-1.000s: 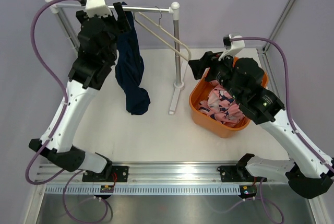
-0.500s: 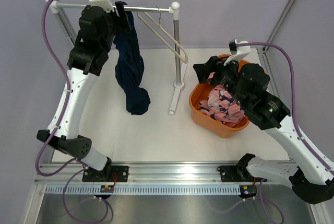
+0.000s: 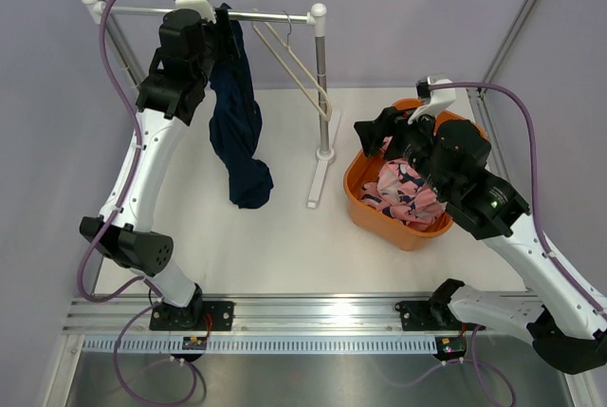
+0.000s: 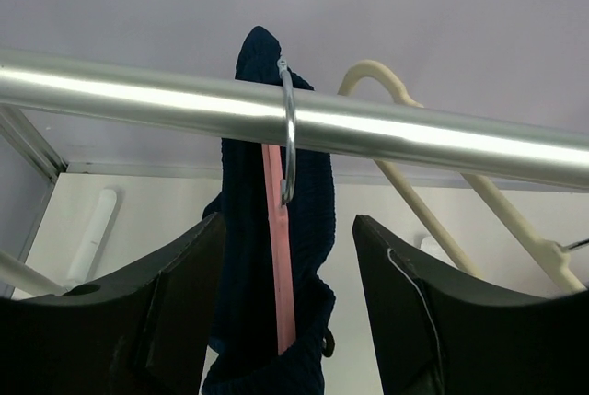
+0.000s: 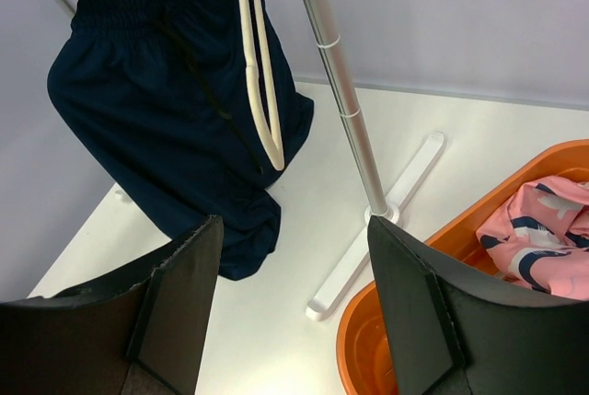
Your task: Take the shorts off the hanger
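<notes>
The dark navy shorts hang from a pink hanger, whose metal hook is over the silver rail. My left gripper is up at the rail. In the left wrist view my left gripper is open, one jaw on each side of the waistband and hanger, with a gap on the right side. The pink patterned shorts lie in the orange basket. My right gripper hovers open over the basket's left rim, holding nothing.
An empty cream hanger hangs on the rail to the right of the shorts. The rack's upright pole and white foot stand between the shorts and the basket. Grey enclosure walls surround the white table.
My left arm has moved down and shifted right, bringing its gripper level with the rail at the hanger's top. My right gripper has drifted slightly down and right over the basket.
</notes>
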`<state>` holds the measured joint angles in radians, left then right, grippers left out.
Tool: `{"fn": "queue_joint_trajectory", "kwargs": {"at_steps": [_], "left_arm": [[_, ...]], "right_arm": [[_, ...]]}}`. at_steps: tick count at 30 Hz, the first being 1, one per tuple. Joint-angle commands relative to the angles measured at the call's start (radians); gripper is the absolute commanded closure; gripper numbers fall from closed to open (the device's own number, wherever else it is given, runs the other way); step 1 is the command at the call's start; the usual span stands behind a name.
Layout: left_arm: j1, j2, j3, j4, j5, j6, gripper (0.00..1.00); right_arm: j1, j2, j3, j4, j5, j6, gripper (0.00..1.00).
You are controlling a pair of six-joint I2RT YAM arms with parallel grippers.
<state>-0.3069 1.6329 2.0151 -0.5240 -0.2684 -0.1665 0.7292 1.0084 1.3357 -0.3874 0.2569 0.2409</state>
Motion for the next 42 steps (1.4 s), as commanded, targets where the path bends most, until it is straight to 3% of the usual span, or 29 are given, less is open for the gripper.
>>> {"fn": "queue_joint_trajectory", "kwargs": {"at_steps": [1, 15, 23, 32, 37, 42], "left_arm": [[0.017, 0.016, 0.039, 0.051, 0.038, 0.004, 0.39], [0.028, 0.077, 0.053, 0.084, 0.080, 0.025, 0.40], [0.028, 0.087, 0.051, 0.082, 0.067, 0.028, 0.57], [0.028, 0.096, 0.059, 0.082, 0.069, 0.027, 0.66], [0.028, 0.104, 0.076, 0.068, 0.066, 0.032, 0.85], [0.028, 0.105, 0.089, 0.058, 0.074, 0.039, 0.90]], "right_arm": [[0.001, -0.027, -0.009, 0.019, 0.039, -0.014, 0.27], [0.001, -0.044, -0.033, 0.019, 0.048, -0.012, 0.26], [0.001, -0.057, -0.050, 0.021, 0.042, -0.012, 0.26], [0.001, -0.065, -0.061, 0.019, 0.041, -0.014, 0.25], [0.001, -0.068, -0.069, 0.019, 0.041, -0.015, 0.25], [0.001, -0.076, -0.072, 0.021, 0.041, -0.015, 0.25]]}}
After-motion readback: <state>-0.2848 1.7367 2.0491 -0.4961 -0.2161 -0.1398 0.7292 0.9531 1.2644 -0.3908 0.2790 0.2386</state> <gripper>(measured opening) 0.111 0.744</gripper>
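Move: The top of the pink hanger carrying the navy shorts is about 4 cm ahead of the left hand, 1 cm right and 3 cm lower. The rail runs across some 3 cm ahead and 3 cm higher. The navy shorts' middle hangs about 4 cm ahead, 2 cm right and 18 cm down; the empty cream hanger is roughly 2 cm ahead, 14 cm right and 6 cm down. From the right hand, the pink hanger's top lies about 22 cm ahead, 29 cm left, level. The left fingertips pinch the pink hanger just below its metal hook, having been half open around that line. To get there the hand eases about 3 cm forward and 3 cm down, sliding in under the rail with the fingers still pointing forward, then all but stops while they close nearly shut. ##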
